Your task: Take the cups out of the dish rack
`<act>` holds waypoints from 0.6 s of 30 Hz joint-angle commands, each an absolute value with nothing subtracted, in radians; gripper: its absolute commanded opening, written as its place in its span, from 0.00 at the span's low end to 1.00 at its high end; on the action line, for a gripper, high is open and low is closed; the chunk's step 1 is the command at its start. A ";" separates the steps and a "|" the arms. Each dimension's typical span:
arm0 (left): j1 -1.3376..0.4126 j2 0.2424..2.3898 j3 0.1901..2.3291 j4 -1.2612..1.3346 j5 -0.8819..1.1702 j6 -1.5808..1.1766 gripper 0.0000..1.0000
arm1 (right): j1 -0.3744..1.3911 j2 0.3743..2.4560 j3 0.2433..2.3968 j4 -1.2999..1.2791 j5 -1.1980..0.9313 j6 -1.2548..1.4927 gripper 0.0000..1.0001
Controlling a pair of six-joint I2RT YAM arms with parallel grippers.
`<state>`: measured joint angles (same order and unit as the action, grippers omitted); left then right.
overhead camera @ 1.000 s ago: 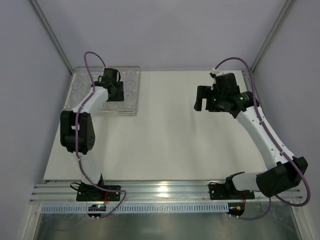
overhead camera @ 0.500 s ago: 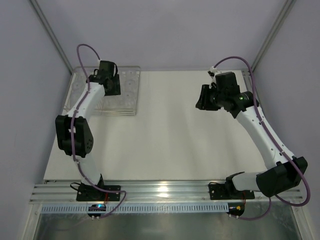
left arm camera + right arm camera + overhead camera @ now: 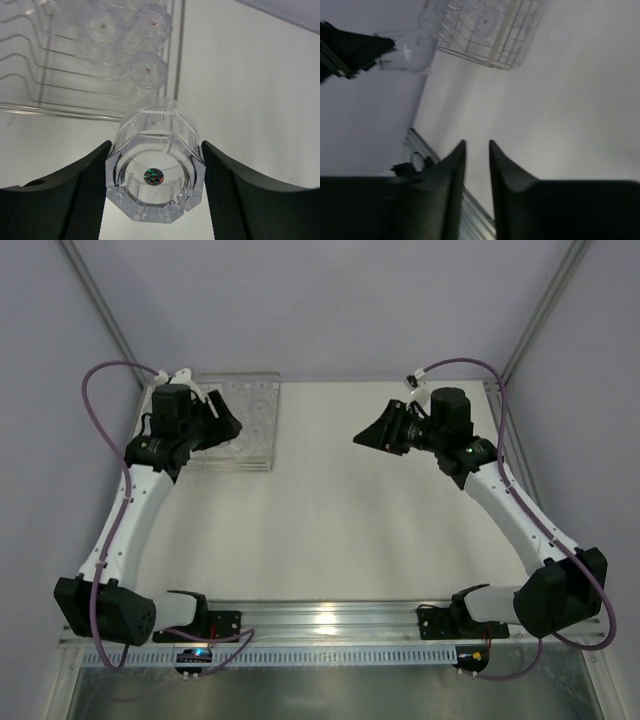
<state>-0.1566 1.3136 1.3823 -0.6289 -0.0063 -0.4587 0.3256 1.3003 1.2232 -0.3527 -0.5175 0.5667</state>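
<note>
The dish rack (image 3: pixel 255 430) sits at the table's back left; in the left wrist view its wires (image 3: pixel 50 65) hold several clear cups, one (image 3: pixel 147 70) near its right edge. My left gripper (image 3: pixel 155 146) is shut on a clear cup (image 3: pixel 155 170), held above the white table just off the rack's near corner. In the top view the left gripper (image 3: pixel 226 426) hangs over the rack's left part. My right gripper (image 3: pixel 368 437) is up over the table's middle right, pointing left; in its wrist view (image 3: pixel 477 145) the fingers are almost together with nothing between them.
The right wrist view shows the rack (image 3: pixel 510 40) and the held cup (image 3: pixel 407 50) far off. Grey walls and slanted frame posts (image 3: pixel 100 310) bound the table on the left, right and back. A metal rail (image 3: pixel 330 620) runs along the near edge.
My left arm has swung outward and its gripper has drawn back from the rack with the cup. My right gripper has turned to the left and its fingers have closed.
</note>
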 commanded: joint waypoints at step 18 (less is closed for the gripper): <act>-0.158 1.075 0.742 0.146 0.649 -1.189 0.00 | 0.409 1.747 0.828 1.304 -0.939 1.640 0.67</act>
<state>-0.1577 1.1145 0.7300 -0.0330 0.5781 -1.1057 0.3767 1.7321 0.8200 1.0115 -0.9161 1.4879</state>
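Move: The left gripper still holds a cup by its base. The open right gripper that it is taken towards sits some 35 cm to the right and about 5 cm nearer the base, at much the same height. From the right hand that held cup lies about 34 cm left, 8 cm ahead and 3 cm lower. The dish rack's middle is about 17 cm ahead of the left hand, 11 cm left, 24 cm below; its front-right cup about 15 cm ahead, 3 cm right, 22 cm below. Keeping its grip on the cup, the left hand carries it right, back and down towards the right gripper, about 14 cm in all, and rolls some 45 degrees so the mouth swings round to the forward-right. The right hand comes to meet the cup, about 8 cm left and 6 cm down, opening wide and turning to point level to the left, without touching it yet. ##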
